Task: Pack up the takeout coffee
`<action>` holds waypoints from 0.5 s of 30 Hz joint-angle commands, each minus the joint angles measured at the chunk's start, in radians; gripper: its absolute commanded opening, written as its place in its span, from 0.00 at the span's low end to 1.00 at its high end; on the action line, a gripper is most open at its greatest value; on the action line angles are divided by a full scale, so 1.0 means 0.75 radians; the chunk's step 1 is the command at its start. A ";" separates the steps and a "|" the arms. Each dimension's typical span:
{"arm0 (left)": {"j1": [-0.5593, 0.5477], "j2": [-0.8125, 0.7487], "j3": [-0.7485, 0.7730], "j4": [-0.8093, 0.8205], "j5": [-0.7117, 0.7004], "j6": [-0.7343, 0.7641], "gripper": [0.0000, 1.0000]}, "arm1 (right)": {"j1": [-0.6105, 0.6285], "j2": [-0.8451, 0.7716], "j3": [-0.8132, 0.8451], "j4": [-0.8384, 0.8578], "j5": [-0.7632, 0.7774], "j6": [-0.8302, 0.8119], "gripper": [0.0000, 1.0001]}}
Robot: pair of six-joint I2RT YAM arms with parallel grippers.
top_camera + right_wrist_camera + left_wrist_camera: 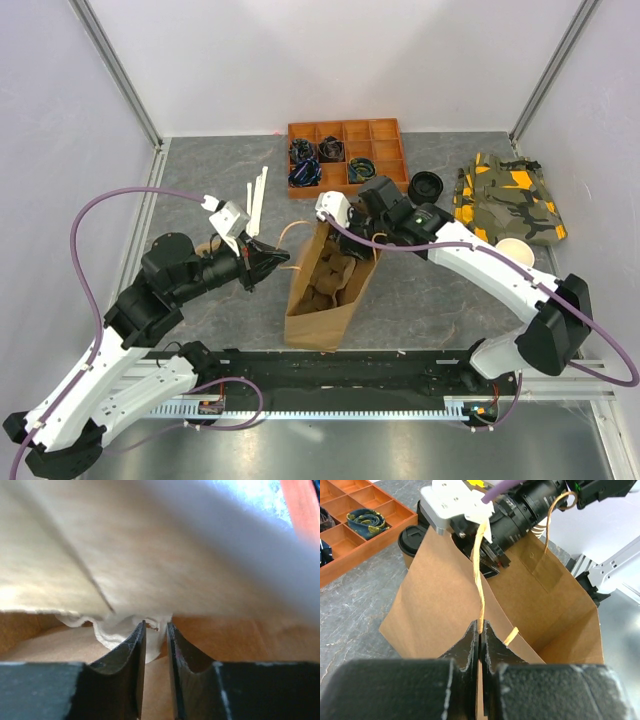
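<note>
A brown paper bag sits mid-table with its mouth held open. My left gripper is shut on the bag's twine handle and pulls it leftward. My right gripper reaches into the far end of the bag's mouth, its jaws a little apart. The pale edge of a moulded cup carrier lies just past its left fingertip, inside the bag. Brown rounded shapes fill the bag's inside. The takeout coffee stands behind the bag, its black lid showing.
An orange compartment tray with coiled items stands at the back. The black-lidded takeout coffee is beside its corner. A camouflage pouch and a white-inside tan cup are on the right. White sticks lie by the left arm.
</note>
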 commanded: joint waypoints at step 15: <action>0.002 0.003 0.000 -0.023 0.049 0.077 0.02 | 0.046 0.019 0.386 -0.126 0.033 0.040 0.68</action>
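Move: The cup tray is already down in the paper bag, some 13 cm below the right hand, about 6 cm to its left and 3 cm back. The bag's middle lies roughly 5 cm back, 3 cm left and 5 cm lower. A lidded cup stands about 8 cm ahead and 6 cm right, 13 cm down; the orange organizer is straight ahead, about 19 cm, 16 cm down. From the left hand the tray lies 4 cm ahead, 8 cm right and 28 cm down. The cup tray is left inside the bag while the right hand climbs away from it, slowly at first and then faster, some 7 cm up towards the mouth and about 2 cm left. Its fingers, already parting, spread from roughly a third to two thirds open as they tilt slightly up. The left hand stays put, keeping its pinch on the bag's near-left handle. ##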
